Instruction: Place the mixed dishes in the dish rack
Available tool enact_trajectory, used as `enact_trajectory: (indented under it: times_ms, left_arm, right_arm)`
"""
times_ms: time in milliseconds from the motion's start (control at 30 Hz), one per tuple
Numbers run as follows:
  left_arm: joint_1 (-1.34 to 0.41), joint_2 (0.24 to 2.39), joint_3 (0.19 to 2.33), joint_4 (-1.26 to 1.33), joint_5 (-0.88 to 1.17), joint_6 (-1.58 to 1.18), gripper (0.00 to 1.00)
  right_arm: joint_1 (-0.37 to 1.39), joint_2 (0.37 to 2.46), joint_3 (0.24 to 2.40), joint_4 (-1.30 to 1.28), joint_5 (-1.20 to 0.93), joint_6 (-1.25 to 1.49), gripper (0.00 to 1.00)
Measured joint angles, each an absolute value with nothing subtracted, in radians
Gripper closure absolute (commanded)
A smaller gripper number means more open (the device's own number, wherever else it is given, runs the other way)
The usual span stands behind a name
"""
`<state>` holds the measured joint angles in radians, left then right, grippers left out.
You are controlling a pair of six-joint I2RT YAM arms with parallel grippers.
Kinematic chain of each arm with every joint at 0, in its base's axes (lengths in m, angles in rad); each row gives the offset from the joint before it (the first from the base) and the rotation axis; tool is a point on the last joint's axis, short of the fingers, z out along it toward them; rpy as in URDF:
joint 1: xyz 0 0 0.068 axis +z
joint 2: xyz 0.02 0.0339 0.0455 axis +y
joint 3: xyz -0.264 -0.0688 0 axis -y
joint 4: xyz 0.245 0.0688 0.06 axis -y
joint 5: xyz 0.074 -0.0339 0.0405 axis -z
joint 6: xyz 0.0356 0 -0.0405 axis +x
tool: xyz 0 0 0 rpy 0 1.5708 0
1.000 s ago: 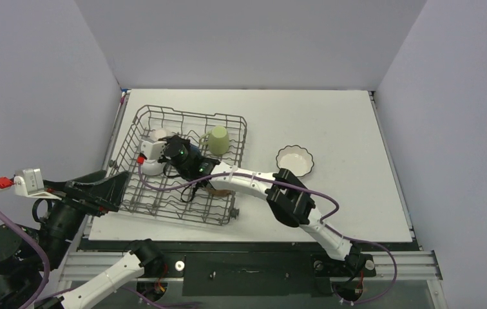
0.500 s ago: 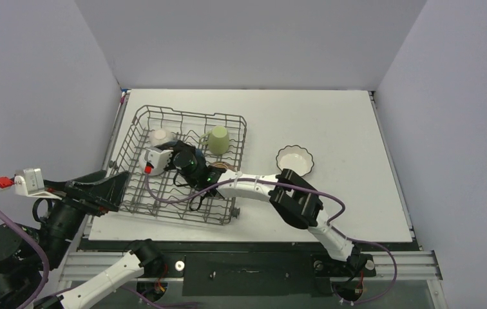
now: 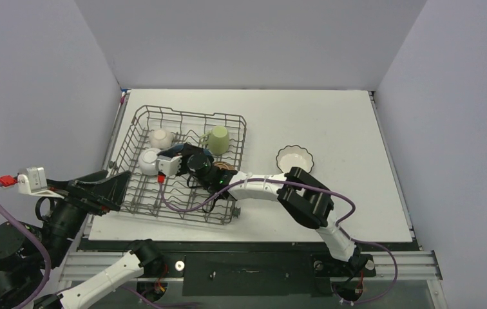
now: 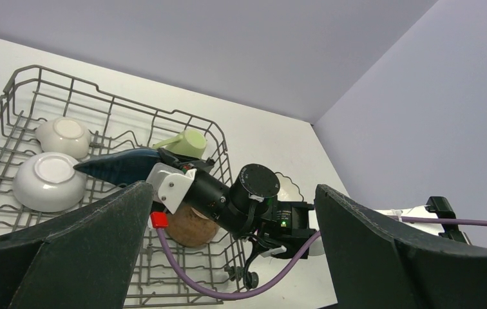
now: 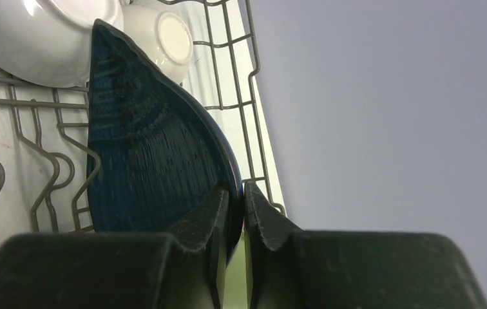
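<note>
The grey wire dish rack (image 3: 192, 114) stands on the left half of the table. My right gripper (image 5: 238, 199) is shut on the rim of the dark blue dish (image 5: 151, 154), holding it on edge over the rack's middle (image 3: 175, 153). In the rack are a white bowl (image 3: 149, 161), a smaller white bowl (image 3: 162, 137), both upside down, the light green mug (image 3: 217, 139) and the brown bowl (image 4: 189, 225), partly under the right arm. The white scalloped bowl (image 3: 294, 160) lies on the table right of the rack. My left gripper (image 3: 102, 188) stands open and empty at the rack's near left corner.
The right arm (image 3: 260, 187) and its purple cable (image 4: 228, 293) stretch across the rack's near right corner. Grey walls close in the white table (image 3: 344, 129) on three sides.
The right gripper with the dark blue dish has drawn back to the right and nearer, uncovering the larger white bowl. The left arm has stayed in place.
</note>
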<state>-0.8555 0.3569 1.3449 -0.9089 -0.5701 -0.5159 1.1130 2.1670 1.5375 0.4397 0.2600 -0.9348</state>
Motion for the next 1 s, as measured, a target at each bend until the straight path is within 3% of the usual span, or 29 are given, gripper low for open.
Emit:
enact_trajectory:
  times_ms: [333, 633, 733, 900, 1000]
  left_arm:
    - [-0.863, 0.357, 1.337, -0.908, -0.572, -0.52, 0.04]
    - [-0.865, 0.357, 1.335, -0.908, -0.572, -0.521, 0.04]
    - [-0.869, 0.357, 1.335, -0.908, -0.572, -0.521, 0.04]
    - [-0.872, 0.357, 1.335, -0.908, -0.572, -0.521, 0.04]
    - [-0.875, 0.357, 1.335, -0.908, -0.572, -0.521, 0.04]
  right_arm:
    - [1.112, 2.169, 1.55, 0.418, 0.231, -0.936, 0.79]
    - [1.106, 2.172, 1.574, 0.357, 0.2, -0.844, 0.56]
    - [1.098, 2.175, 1.6, 0.313, 0.189, -0.796, 0.4]
    - [1.079, 2.19, 1.672, 0.249, 0.173, -0.741, 0.32]
    - [1.073, 2.19, 1.687, 0.226, 0.167, -0.719, 0.2]
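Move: The blue dish is still pinched by its upper rim in the right gripper; its middle is about 5 cm below this hand, 3 cm left and 2 cm back. The large white bowl is about 11 cm left and 2 cm back, the small white bowl 8 cm left and 5 cm ahead, and the green mug 11 cm right and 4 cm ahead, all some 5 cm lower. From the idle left hand, the dish is about 20 cm ahead, 9 cm right and 30 cm below. Open the right gripper from its pinch to well over half wide, letting go of the blue dish's rim between the rack wires. Stay almost in place meanwhile: ease back and left under 1 cm and sink about 1 cm, then come up again and shift forward about 1.5 cm, tilting the wrist some 10 degrees forward-side down so the fingers straddle the rim. ##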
